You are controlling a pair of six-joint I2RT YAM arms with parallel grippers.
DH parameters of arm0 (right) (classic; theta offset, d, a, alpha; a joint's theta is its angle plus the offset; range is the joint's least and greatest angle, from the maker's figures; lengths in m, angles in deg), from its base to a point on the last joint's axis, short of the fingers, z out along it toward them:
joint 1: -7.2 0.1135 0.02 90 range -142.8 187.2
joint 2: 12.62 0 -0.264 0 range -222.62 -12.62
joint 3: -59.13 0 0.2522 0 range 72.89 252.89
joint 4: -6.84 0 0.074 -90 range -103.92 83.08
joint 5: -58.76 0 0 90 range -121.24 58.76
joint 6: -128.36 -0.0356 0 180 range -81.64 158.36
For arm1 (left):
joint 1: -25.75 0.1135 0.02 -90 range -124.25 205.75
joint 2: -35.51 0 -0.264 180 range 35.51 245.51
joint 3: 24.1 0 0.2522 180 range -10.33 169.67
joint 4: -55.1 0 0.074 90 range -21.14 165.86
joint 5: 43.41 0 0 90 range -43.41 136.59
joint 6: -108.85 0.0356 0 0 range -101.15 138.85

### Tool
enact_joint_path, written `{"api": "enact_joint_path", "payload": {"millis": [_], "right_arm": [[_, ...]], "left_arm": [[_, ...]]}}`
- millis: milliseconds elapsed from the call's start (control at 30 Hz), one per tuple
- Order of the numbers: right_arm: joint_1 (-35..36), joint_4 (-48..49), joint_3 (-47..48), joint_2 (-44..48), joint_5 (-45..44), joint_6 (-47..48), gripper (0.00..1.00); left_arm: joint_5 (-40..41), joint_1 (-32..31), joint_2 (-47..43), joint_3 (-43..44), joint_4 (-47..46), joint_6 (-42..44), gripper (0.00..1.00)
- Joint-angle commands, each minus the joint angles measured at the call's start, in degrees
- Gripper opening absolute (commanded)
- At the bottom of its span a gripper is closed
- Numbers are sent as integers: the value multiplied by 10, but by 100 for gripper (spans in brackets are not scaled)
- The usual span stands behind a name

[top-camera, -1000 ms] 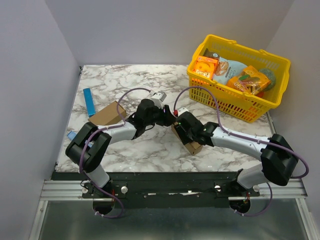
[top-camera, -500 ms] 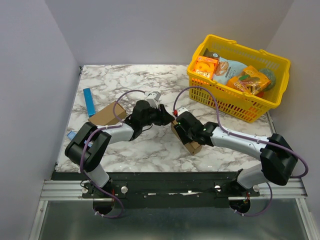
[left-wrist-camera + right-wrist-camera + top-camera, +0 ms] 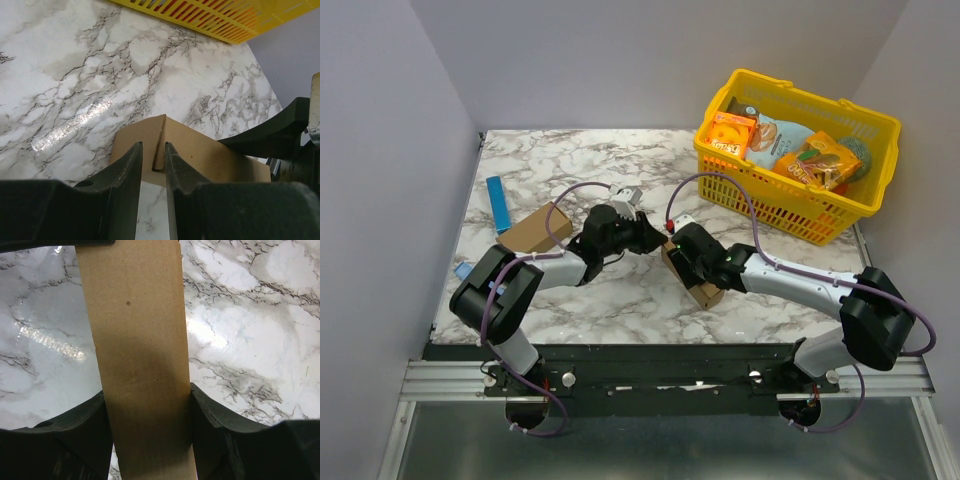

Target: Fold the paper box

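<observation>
The paper box (image 3: pixel 704 292) is a small brown oblong carton lying slantwise at the table's middle. My right gripper (image 3: pixel 682 256) is shut on it. In the right wrist view both pads press the long sides of the paper box (image 3: pixel 135 340) where my right gripper (image 3: pixel 147 392) holds it. My left gripper (image 3: pixel 657 240) is at the carton's far end. In the left wrist view my left gripper (image 3: pixel 153 145) has its jaws narrowly apart. A thin end flap of the paper box (image 3: pixel 210 150) stands between the tips, with a gap showing.
A yellow basket (image 3: pixel 775 198) with orange snack boxes (image 3: pixel 730 133) and bags stands at the back right; its wall (image 3: pixel 200 15) shows in the left wrist view. Another brown carton (image 3: pixel 535 228) and a blue bar (image 3: pixel 499 203) lie at the left.
My left gripper's jaws have narrowed around the box's end flap and its wrist has shifted slightly. The right arm and the box have stayed put.
</observation>
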Motion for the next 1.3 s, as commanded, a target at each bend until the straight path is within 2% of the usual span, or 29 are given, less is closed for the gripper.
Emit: {"api": "enact_joint_path", "payload": {"millis": [0,400,700,867,967,1000,1100,1267], "right_arm": [[-3,-18,-1,-18,2,-4,60],[-3,-17,-1,-18,5,-5,59],[-3,-18,-3,-14,3,-5,58],[-3,-17,1,-19,3,-2,54],[-3,-20,8,-23,-6,-1,51],[-3,-20,11,-21,-11,-2,51],[-2,-26,22,-18,-35,-4,50],[-3,-48,62,-31,-85,1,47]], "left_arm": [[16,-11,19,-17,89,67,31],[98,-40,30,-36,150,84,29],[147,-63,38,-71,143,66,27],[169,-74,36,-74,143,69,30],[165,-74,22,-53,142,66,45],[165,-73,9,-44,146,66,59],[160,-61,-31,-8,164,66,78],[149,-10,-109,55,219,75,90]]}}
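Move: The left gripper, partly closed, is already at the far-left end edge of the paper box, which lies about 1 cm to its right and 1 cm below. The yellow basket stands roughly 18 cm ahead and 28 cm to its right. The right hand already grips the box body between its fingers; from it, that same end edge is some 7 cm ahead, 5 cm to the left and 3 cm higher. Bring the left gripper down about 1 cm at the box's far-left end edge, fingers kept partly closed as if pressing the panel home. Then open the fingers nearly wide and back off some 2 cm to the left, the wrist turning about 10 degrees counter-clockwise and rolling its left side up. Keep the right gripper still, clamped across the box, as the brace. ##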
